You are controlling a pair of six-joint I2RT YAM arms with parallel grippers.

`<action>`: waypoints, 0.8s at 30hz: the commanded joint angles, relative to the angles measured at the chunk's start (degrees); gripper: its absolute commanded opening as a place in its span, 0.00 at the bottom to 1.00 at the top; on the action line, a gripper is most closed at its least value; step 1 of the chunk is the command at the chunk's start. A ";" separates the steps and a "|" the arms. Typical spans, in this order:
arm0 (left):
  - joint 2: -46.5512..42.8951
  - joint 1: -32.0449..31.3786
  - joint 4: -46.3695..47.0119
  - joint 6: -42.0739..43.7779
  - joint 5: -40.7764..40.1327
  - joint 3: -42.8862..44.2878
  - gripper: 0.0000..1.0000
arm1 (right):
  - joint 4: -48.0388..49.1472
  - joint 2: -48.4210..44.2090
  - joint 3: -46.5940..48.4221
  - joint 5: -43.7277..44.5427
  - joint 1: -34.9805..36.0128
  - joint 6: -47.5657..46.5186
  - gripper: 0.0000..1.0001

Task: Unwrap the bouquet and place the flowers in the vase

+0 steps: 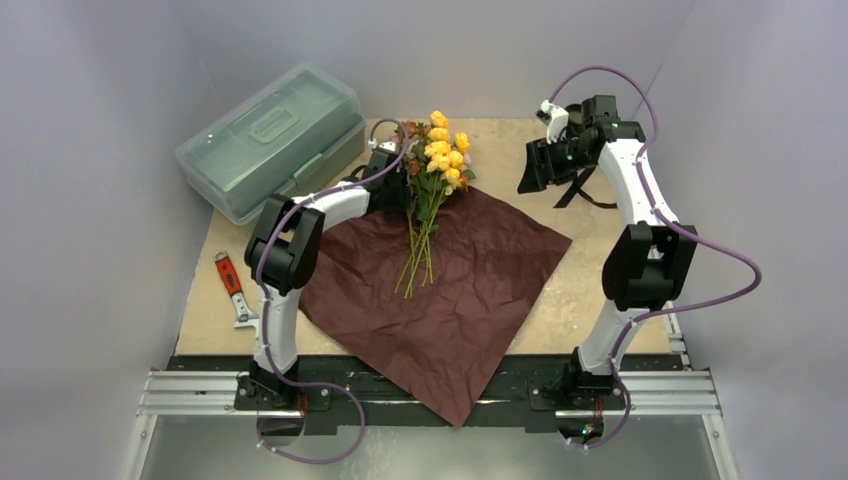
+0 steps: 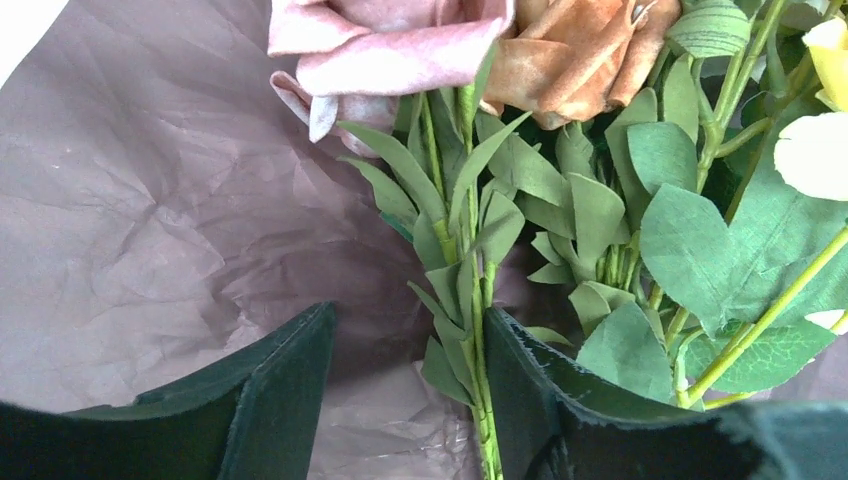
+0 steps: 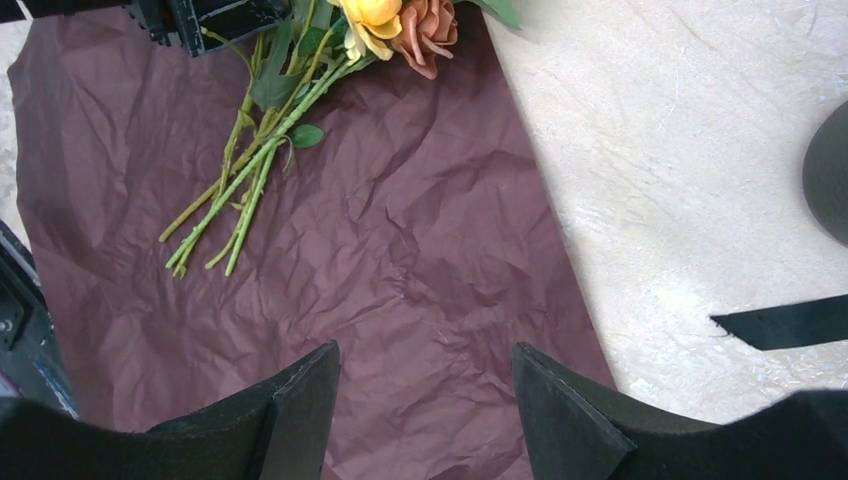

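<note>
The bouquet lies unwrapped: the flowers [image 1: 438,150], yellow, pink and dusky-red on green stems, rest on the flat maroon paper [image 1: 450,290]. My left gripper [image 1: 397,185] is down at the bunch just below the blooms. It is open, and in the left wrist view [image 2: 410,320] one leafy stem [image 2: 470,300] lies against the inner face of the right finger. My right gripper [image 1: 535,170] hangs open and empty above the paper's right edge [image 3: 425,355]. A dark rounded shape [image 3: 832,170] cuts the right wrist view's border; I cannot tell whether it is the vase.
A translucent green-grey lidded box [image 1: 270,135] sits at the back left. A red-handled tool [image 1: 232,285] lies on the table's left side. A black ribbon [image 3: 780,325] lies on the bare tabletop [image 3: 680,150] right of the paper, under my right arm.
</note>
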 commanded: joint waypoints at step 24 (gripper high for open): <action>-14.19 1.97 1.35 -1.07 3.33 3.58 0.00 | -3.72 -0.57 4.48 -3.04 0.11 -2.50 0.68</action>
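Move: The leafy stems of the pink flower lie between the left hand's open fingers, hard by the right one: about 2 cm right of the hand point, level with it fore and aft, some 1 cm lower. The orange rose is roughly 9 cm ahead and 5 cm right of the hand, the yellow flowers about 11 cm ahead and 8 cm right. From the right hand, the stems lie some 21 cm left, 4 cm ahead and 17 cm below. Pinching the pink flower's leafy stems, the left fingers close from about half open to shut while the hand stays low and eases nearly 2 cm left. It then lifts the stems about 9 cm straight up, drifting a little forward, with the fingers still pointing forward and down and the wrist tilting only slightly. ##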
